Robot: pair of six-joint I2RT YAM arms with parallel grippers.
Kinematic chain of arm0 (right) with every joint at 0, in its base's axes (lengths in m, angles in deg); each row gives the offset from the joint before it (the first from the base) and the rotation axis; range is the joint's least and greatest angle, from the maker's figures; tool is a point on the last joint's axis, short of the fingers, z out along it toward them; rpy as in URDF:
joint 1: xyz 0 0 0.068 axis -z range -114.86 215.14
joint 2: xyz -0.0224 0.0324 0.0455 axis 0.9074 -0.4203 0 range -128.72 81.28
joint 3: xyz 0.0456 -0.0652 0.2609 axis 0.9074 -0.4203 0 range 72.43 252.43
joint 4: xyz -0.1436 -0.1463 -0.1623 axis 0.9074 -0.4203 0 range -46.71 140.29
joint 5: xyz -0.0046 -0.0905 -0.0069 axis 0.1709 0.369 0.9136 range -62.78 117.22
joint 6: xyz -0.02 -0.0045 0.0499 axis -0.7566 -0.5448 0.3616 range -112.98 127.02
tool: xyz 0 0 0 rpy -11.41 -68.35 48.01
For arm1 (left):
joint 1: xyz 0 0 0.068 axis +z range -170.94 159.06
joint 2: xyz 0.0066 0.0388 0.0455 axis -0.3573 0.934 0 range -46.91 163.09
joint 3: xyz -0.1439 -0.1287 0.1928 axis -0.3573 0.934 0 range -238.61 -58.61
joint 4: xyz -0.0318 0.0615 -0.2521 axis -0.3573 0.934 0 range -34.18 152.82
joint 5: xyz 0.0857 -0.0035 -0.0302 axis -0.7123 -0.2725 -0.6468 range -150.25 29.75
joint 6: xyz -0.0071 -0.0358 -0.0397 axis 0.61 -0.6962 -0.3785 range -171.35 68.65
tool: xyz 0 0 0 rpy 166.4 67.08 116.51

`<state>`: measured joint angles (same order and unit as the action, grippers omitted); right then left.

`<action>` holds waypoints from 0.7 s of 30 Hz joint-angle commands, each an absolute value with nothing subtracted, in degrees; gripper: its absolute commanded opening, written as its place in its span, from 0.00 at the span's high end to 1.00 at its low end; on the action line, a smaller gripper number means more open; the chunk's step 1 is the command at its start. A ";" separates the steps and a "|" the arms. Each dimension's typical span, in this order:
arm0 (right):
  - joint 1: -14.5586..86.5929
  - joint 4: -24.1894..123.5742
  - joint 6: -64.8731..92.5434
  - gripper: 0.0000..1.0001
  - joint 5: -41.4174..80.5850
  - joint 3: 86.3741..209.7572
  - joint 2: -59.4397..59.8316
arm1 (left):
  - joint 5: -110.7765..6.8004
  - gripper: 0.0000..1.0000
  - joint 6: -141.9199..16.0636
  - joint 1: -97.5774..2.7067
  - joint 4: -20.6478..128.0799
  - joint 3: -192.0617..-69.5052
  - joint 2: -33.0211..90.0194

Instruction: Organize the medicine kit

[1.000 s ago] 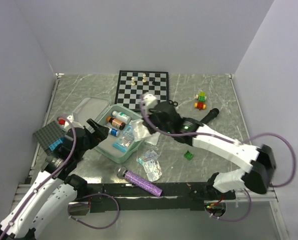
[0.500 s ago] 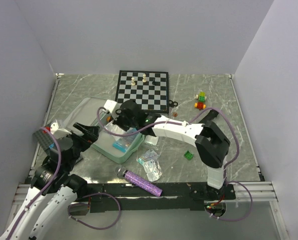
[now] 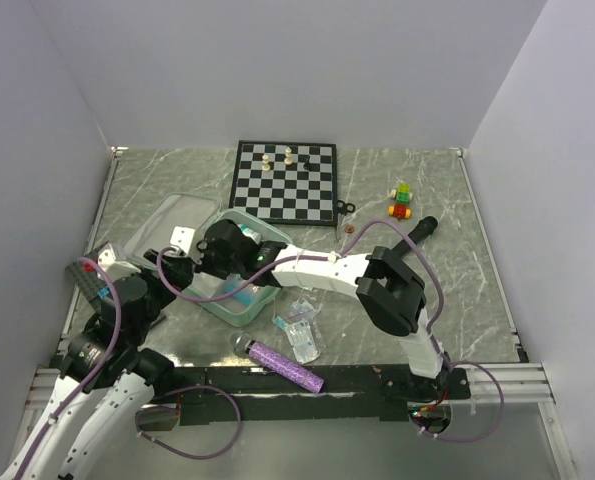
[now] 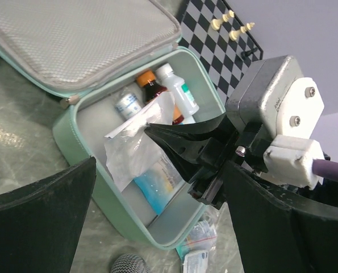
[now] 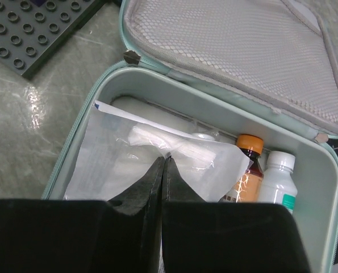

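Observation:
The medicine kit [image 3: 233, 314] is a mint-green case lying open, its mesh-lined lid [image 5: 242, 45] folded back. Inside stand a brown bottle with an orange cap [image 5: 247, 170], a white bottle [image 5: 279, 176] and a small jar [image 4: 127, 105], with a blue packet [image 4: 157, 185] lower down. My right gripper [image 5: 164, 158] reaches into the case, shut on a clear plastic packet [image 5: 117, 153] of white gauze. The left wrist view shows that packet [image 4: 132, 153] hanging from the right gripper's fingers [image 4: 180, 139]. My left gripper [image 4: 157, 170] stands open at the kit's near-left side, holding nothing.
A chessboard [image 3: 284, 180] with a few pieces lies behind the kit. A dark studded plate [image 5: 32, 28] sits left of it. Clear bags of packets [image 3: 299, 330] and a purple microphone [image 3: 282, 362] lie in front. Coloured bricks [image 3: 402, 200] and a green block [image 3: 377, 311] are to the right.
My right arm has swung left across the kit, carrying the clear packet down into the case. The left arm has drawn back slightly with its jaws still open.

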<state>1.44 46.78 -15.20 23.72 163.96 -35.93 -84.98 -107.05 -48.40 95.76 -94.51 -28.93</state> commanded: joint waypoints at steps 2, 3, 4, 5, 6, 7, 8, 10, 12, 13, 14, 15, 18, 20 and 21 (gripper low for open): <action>-0.95 45.89 -17.68 1.00 22.66 167.97 -39.57 | -84.68 0.02 -108.04 -48.71 91.33 -96.06 -30.56; -0.95 45.63 -17.42 1.00 22.83 168.49 -40.09 | -84.94 0.02 -108.12 -48.71 91.50 -96.06 -30.65; -1.04 45.37 -17.24 1.00 23.09 168.84 -40.62 | -85.12 0.02 -108.30 -48.62 91.76 -96.06 -30.65; -1.04 45.19 -16.89 1.00 23.18 169.20 -41.15 | -85.21 0.02 -108.30 -48.71 91.94 -96.14 -30.73; -1.04 45.19 -16.62 1.00 23.36 169.20 -41.33 | -85.38 0.02 -108.39 -48.71 92.20 -96.14 -30.82; -1.04 45.28 -16.36 1.00 23.44 169.11 -41.33 | -85.47 0.02 -108.39 -48.71 92.29 -96.14 -30.82; -1.04 45.37 -16.10 1.00 23.45 168.94 -41.33 | -85.47 0.02 -108.48 -48.71 92.29 -96.23 -30.91; -1.04 45.45 -15.05 0.93 23.80 168.85 -41.16 | -85.47 0.02 -108.39 -48.71 92.21 -96.14 -31.00; -1.04 45.54 -14.34 0.74 23.88 168.67 -40.46 | -85.30 0.02 -108.39 -48.71 92.03 -96.06 -31.09; -1.04 45.89 -13.90 0.60 24.06 168.32 -39.84 | -85.21 0.02 -108.39 -48.71 92.12 -95.97 -31.09; -1.04 46.50 -13.38 0.52 24.23 167.80 -39.23 | -85.30 0.02 -108.30 -48.71 92.03 -96.05 -31.00; -1.04 47.03 -12.85 0.44 24.41 167.36 -38.35 | -85.12 0.02 -108.39 -48.71 92.03 -96.06 -31.09; -1.04 48.61 -11.62 0.32 25.03 165.95 -35.89 | -85.12 0.02 -108.30 -48.62 92.12 -96.14 -31.17; -1.04 49.58 -10.74 0.30 25.64 164.81 -33.61 | -85.30 0.02 -108.39 -48.62 92.21 -96.14 -31.26; -0.95 49.93 -10.12 0.29 26.08 163.50 -32.38 | -85.39 0.02 -108.30 -48.71 92.21 -96.14 -31.35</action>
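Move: My right hand still pinches the gauze pouch over the open case. The pouch's place in the near-left, hinge-side corner lies roughly 9 cm below it, 3 cm left and about 1 cm ahead. From this hand the blue-labelled bottle is 5 cm ahead and 1 cm right, the brown bottle 9 cm ahead and 2 cm right, the mask packet 8 cm right and 1 cm ahead, all some 9 cm down. From my left hand, the place lies about 7 cm ahead, 1 cm left, 16 cm down. With my right hand I ease the gauze pouch about 1 cm left, then sink some 2 cm towards the case's near-left corner. As the sinking ends I spread the fingers to roughly two-thirds open and let go of the pouch, staying over it. My left hand, empty and open, shifts about 1 cm left. ##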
